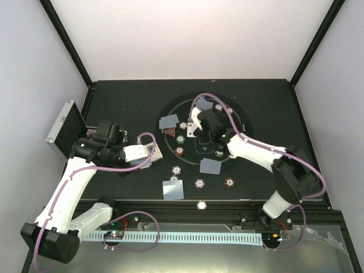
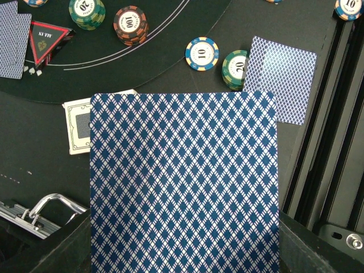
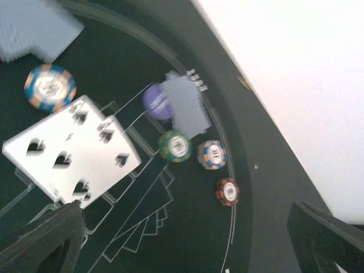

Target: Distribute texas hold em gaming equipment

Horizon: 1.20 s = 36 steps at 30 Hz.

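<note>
My left gripper is shut on a blue diamond-backed playing card that fills the left wrist view, well above the table. Its dark fingers show only at the bottom corners. My right gripper hovers open over the round mat with nothing between its fingers. A face-up spades card lies flat on the mat's printed card outlines just beside its left finger. Nearby lie a purple disc, a green chip, a blue-orange chip and a red-brown chip.
The silver ribbed case stands open at the far left, its latch close under my left wrist. A red triangle marker, face-down cards and chips ring the mat. A blue-orange chip sits on the front rail.
</note>
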### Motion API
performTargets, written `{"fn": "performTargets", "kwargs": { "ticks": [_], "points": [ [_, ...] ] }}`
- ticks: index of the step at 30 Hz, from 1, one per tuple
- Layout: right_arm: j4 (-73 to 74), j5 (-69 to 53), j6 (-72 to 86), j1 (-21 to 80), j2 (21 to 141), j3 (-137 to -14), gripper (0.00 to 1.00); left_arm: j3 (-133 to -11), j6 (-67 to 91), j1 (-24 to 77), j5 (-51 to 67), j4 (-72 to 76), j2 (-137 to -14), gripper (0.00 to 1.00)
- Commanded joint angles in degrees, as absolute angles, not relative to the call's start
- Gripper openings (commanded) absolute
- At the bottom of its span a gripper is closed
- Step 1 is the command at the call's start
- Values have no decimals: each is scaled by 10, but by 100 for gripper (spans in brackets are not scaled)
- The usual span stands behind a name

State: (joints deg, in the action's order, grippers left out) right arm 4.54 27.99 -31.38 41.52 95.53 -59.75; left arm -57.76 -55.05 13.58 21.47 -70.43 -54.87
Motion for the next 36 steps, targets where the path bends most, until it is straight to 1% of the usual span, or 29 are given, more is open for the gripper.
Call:
{"fn": "performTargets", "kwargs": {
  "ticks": [1,3,5,9,12,15,18,21,23,27,36],
  "points": [
    [49,318,-82,404,850,-629,100,-599,-549,134,235,-713,-545,3],
    [91,306,13,388,815,-649,100,-599,-548,134,238,-716,-543,3],
    [142,246,86,354,789,-674,100,-603,-546,134,239,-720,-542,3],
    [166,51,166,302,750,-670,100,-608,-544,134,244,-725,-538,4],
    [185,-83,223,283,767,-669,100,-606,-541,134,245,-722,-539,3],
    [205,-212,290,292,789,-664,100,-605,-541,134,247,-724,-540,3],
    [176,-242,352,339,775,-622,100,-601,-543,134,247,-721,-537,2],
    [104,-313,434,374,769,-565,100,-599,-544,134,250,-722,-534,2],
    [70,-327,467,405,775,-550,99,-598,-546,134,251,-722,-534,2],
    [48,-338,505,466,815,-568,96,-594,-550,134,250,-723,-533,1],
    [-42,-385,574,533,904,-605,95,-595,-554,134,243,-727,-527,2]
  ]
}}
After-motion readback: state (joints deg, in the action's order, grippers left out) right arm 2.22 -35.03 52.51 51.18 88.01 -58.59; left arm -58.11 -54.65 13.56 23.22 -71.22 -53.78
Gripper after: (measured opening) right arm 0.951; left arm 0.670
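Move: The deck of cards sits in the left hand's fingers, its middle some 2 cm below that hand's point and 1 cm to its right. From the right hand it lies about 21 cm back, 25 cm to the left and 6 cm higher. On the table, roughly 10 cm below the right hand, are the dealt spade card 6 cm left and 4 cm back, the red triangle marker 15 cm left and 5 cm back, and the white card box 22 cm left and 13 cm back. To the deck, which the left hand keeps gripping almost still, comes the empty right hand: it first springs up about 18 cm from the dealt card, drifting right, then swings back and left, sinking about 12 cm. Its wrist turns some 100 degrees until the fingers, still wide open, point left at the deck's free end, stopping short of touching it. ##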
